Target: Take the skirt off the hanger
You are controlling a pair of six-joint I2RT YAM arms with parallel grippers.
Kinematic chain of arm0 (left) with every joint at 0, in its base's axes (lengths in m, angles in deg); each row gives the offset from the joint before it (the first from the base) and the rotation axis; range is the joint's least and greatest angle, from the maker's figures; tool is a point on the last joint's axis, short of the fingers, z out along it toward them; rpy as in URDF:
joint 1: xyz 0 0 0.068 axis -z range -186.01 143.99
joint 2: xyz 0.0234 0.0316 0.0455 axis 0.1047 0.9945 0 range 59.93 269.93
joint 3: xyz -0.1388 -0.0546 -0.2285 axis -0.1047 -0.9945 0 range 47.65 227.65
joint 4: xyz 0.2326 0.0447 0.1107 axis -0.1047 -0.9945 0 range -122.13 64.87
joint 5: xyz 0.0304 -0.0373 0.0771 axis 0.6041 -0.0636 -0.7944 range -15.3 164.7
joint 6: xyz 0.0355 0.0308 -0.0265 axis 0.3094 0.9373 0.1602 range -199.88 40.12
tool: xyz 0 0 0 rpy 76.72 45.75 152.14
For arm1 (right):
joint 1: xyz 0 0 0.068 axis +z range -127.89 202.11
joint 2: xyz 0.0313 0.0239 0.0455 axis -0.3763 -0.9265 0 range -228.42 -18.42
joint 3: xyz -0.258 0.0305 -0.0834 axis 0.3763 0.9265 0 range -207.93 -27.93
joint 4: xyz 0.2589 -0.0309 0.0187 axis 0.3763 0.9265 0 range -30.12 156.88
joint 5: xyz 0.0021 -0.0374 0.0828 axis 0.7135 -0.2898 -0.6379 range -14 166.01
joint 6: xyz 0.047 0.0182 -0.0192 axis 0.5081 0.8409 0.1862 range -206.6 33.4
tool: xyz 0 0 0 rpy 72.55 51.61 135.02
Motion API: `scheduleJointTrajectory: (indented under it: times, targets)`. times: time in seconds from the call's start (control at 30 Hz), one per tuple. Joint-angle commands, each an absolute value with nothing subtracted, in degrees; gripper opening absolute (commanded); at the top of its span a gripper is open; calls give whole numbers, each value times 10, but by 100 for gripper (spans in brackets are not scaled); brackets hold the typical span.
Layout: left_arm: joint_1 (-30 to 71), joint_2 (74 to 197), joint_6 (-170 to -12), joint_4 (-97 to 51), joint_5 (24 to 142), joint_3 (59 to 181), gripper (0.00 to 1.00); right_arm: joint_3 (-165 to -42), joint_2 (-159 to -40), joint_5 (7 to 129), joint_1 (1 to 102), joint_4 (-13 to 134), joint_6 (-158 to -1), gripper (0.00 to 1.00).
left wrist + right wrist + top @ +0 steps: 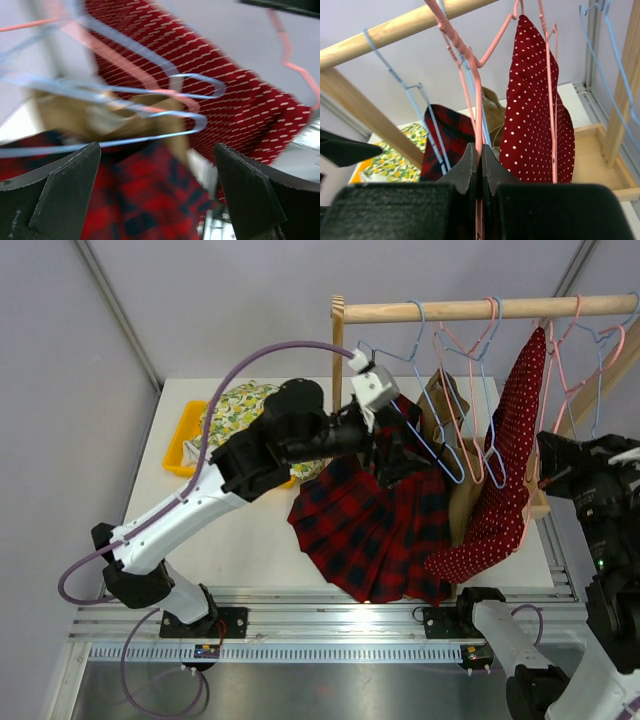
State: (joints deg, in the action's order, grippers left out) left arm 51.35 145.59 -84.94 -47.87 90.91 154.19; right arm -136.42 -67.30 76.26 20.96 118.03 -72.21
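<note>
The red and navy plaid skirt lies fanned out on the table, its top rising to the pale-blue hanger that hooks over the wooden rod. My left gripper is open at the skirt's top. The left wrist view is blurred: plaid cloth fills the space between the wide-apart fingers, and the blue hanger wire crosses just above the gripper. My right gripper is shut on a pink hanger wire. Behind it show the skirt and the blue hanger.
A red white-dotted garment hangs from a pink hanger at the right. A tan garment hangs between it and the skirt. A lemon-print garment lies in a yellow tray at the back left. The wooden rod carries several wire hangers.
</note>
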Motion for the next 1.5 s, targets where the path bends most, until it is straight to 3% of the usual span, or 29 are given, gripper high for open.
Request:
scheduleJointTrajectory:
  times: [0.0,0.37,0.83,0.97,1.27,1.47]
  targets:
    - [579,1480,-839,-425,982,1598,99,-1363,-626,716,209,1159,-691,0]
    - [668,1562,-868,-379,1054,1668,99,-1373,-561,757,218,1177,-687,0]
    - [708,1627,-867,-348,1032,1652,98,-1452,-563,744,248,1204,-671,0]
    - [712,1635,-870,-328,1003,1648,91,-1486,-575,722,252,1224,-664,0]
    - [715,1648,-881,-274,978,1661,85,-1454,-571,686,256,1197,-622,0]
    - [716,1660,-898,-255,1008,1672,59,-1447,-570,686,256,1182,-621,0]
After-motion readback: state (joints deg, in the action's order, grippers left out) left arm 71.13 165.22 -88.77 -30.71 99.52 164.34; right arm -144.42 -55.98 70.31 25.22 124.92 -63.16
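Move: The red dotted skirt, on the pink hanger the right hand holds, has its middle about 20 cm to the left hand's right, 3 cm back and 10 cm below. From the right hand it is some 7 cm ahead, 2 cm left and 15 cm below. The blue hanger's near corner is level with the left hand, 6 cm right; the beige garment 12 cm right, 5 cm ahead, 12 cm below. The plaid skirt's middle is 3 cm ahead, 3 cm left, 22 cm below. The left fingers, wide open at first, come round the upper part of the dotted skirt and begin to close on its cloth, reaching it by swinging about 15 cm back and as far right, near level, while turning clockwise. The right hand keeps its shut grip on the pink hanger and draws it some 12 cm back towards the robot, slightly up and left, tipping its fingers upward. ##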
